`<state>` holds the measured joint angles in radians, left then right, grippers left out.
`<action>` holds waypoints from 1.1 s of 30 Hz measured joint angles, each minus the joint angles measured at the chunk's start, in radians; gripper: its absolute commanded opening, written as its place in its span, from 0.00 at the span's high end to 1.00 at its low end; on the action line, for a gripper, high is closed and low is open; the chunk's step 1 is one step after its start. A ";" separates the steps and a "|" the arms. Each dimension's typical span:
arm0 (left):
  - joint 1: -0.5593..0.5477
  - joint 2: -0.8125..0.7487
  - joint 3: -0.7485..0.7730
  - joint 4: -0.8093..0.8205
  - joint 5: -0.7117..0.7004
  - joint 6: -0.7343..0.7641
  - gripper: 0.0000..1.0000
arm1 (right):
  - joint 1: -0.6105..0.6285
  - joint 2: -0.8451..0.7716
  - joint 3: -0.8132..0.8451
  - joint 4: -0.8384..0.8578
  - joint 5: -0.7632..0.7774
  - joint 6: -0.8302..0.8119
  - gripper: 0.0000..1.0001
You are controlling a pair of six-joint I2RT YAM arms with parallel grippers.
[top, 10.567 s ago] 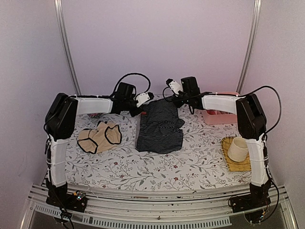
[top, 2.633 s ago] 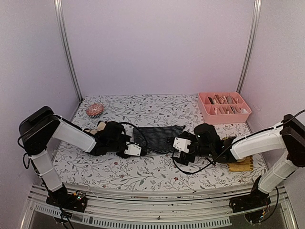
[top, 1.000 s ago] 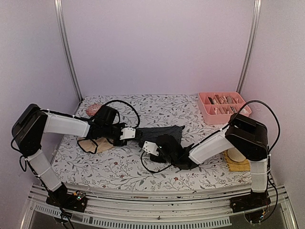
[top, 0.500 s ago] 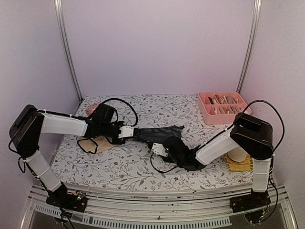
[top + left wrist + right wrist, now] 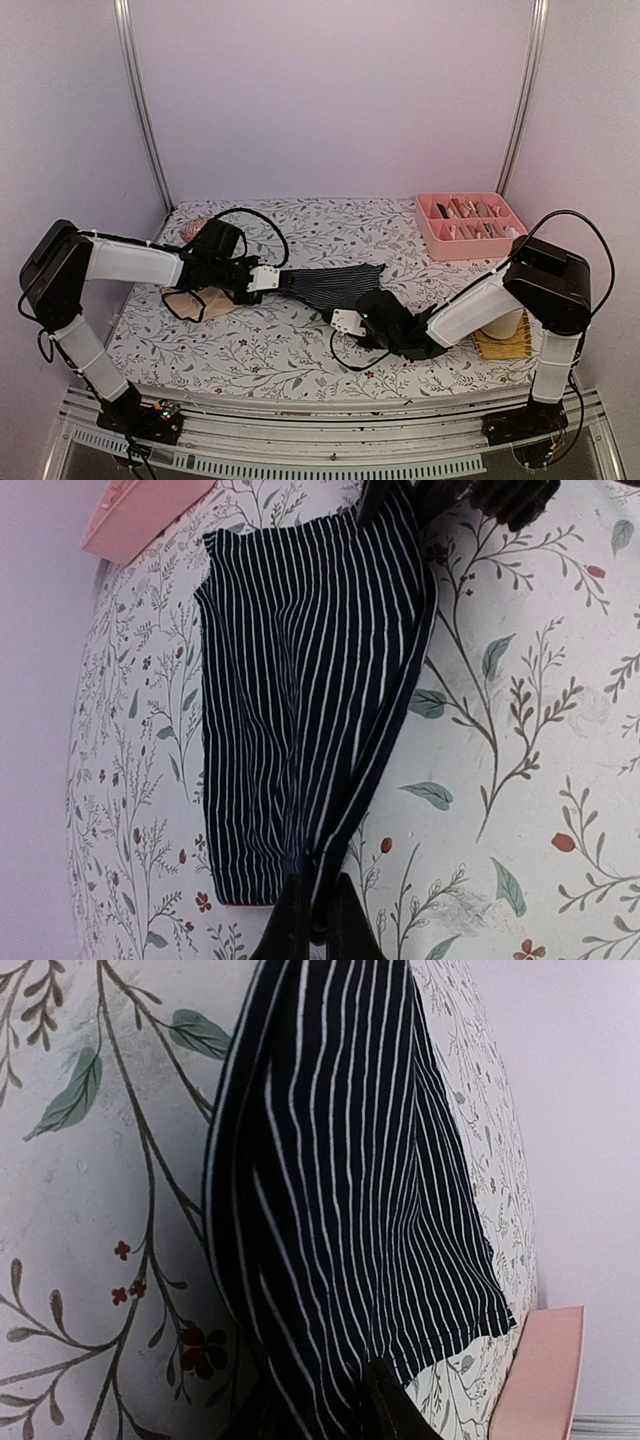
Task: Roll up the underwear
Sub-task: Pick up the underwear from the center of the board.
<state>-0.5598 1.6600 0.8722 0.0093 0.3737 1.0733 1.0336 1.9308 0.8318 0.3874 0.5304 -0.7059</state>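
The navy striped underwear (image 5: 328, 282) lies folded into a long band at mid-table, stretched left to right. My left gripper (image 5: 282, 282) is shut on its left end; in the left wrist view the fingers (image 5: 296, 920) pinch the dark folded edge of the underwear (image 5: 290, 700). My right gripper (image 5: 342, 306) is at the band's near edge. In the right wrist view the underwear (image 5: 340, 1180) bunches between its jaws, one finger (image 5: 388, 1408) showing and the other hidden under cloth. The beige underwear (image 5: 195, 301) lies flat at the left, under the left arm.
A reddish patterned item peeks out behind the left arm. A pink tray (image 5: 470, 226) of small items stands at the back right. A cup (image 5: 500, 326) on a yellow mat (image 5: 500, 345) sits by the right edge, partly behind the right arm.
My right gripper has come down to the near edge of the navy underwear and is closing on the cloth. The left gripper has moved toward the near side of the table and closed on the cloth.
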 measured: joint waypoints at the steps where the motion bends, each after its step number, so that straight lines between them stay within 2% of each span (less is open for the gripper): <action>1: 0.000 0.000 -0.002 0.000 0.000 0.000 1.00 | 0.000 0.000 -0.002 0.001 0.002 -0.006 0.79; 6: 0.000 0.000 -0.010 -0.001 0.001 0.003 1.00 | 0.000 0.003 -0.011 0.006 0.010 -0.032 0.96; 14: 0.000 -0.020 -0.047 0.000 0.005 0.026 1.00 | 0.000 -0.014 -0.005 -0.054 -0.029 -0.021 0.98; 27: 0.002 -0.167 -0.171 -0.077 0.076 0.105 1.00 | -0.022 -0.113 0.205 -0.587 -0.431 0.143 0.98; 33: 0.003 -0.183 -0.197 -0.130 0.086 0.134 1.00 | -0.068 -0.114 0.304 -0.760 -0.538 0.192 0.98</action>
<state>-0.5571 1.4773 0.6754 -0.1207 0.4595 1.2068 0.9653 1.8164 1.1355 -0.3729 -0.0074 -0.5140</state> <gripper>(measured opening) 0.044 0.025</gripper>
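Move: The middle of the striped underwear lies about 5 cm ahead and 3 cm to the left of my right hand, just below it, with the near edge between my still parted right fingers. From my raised left hand, already gripping its left end, that middle is some 11 cm right, 2 cm ahead and 6 cm down. The beige garment lies about 17 cm left of my left hand, level with it and 7 cm below. I shut my right fingers on the underwear's near edge, sinking slightly, then draw it back towards my base some 6 cm and a little left, rising about 3 cm while the fingers tip down some 35 degrees. My left hand keeps its pinch and pulls back along with it, about 7 cm, drifting left and finally lower. ##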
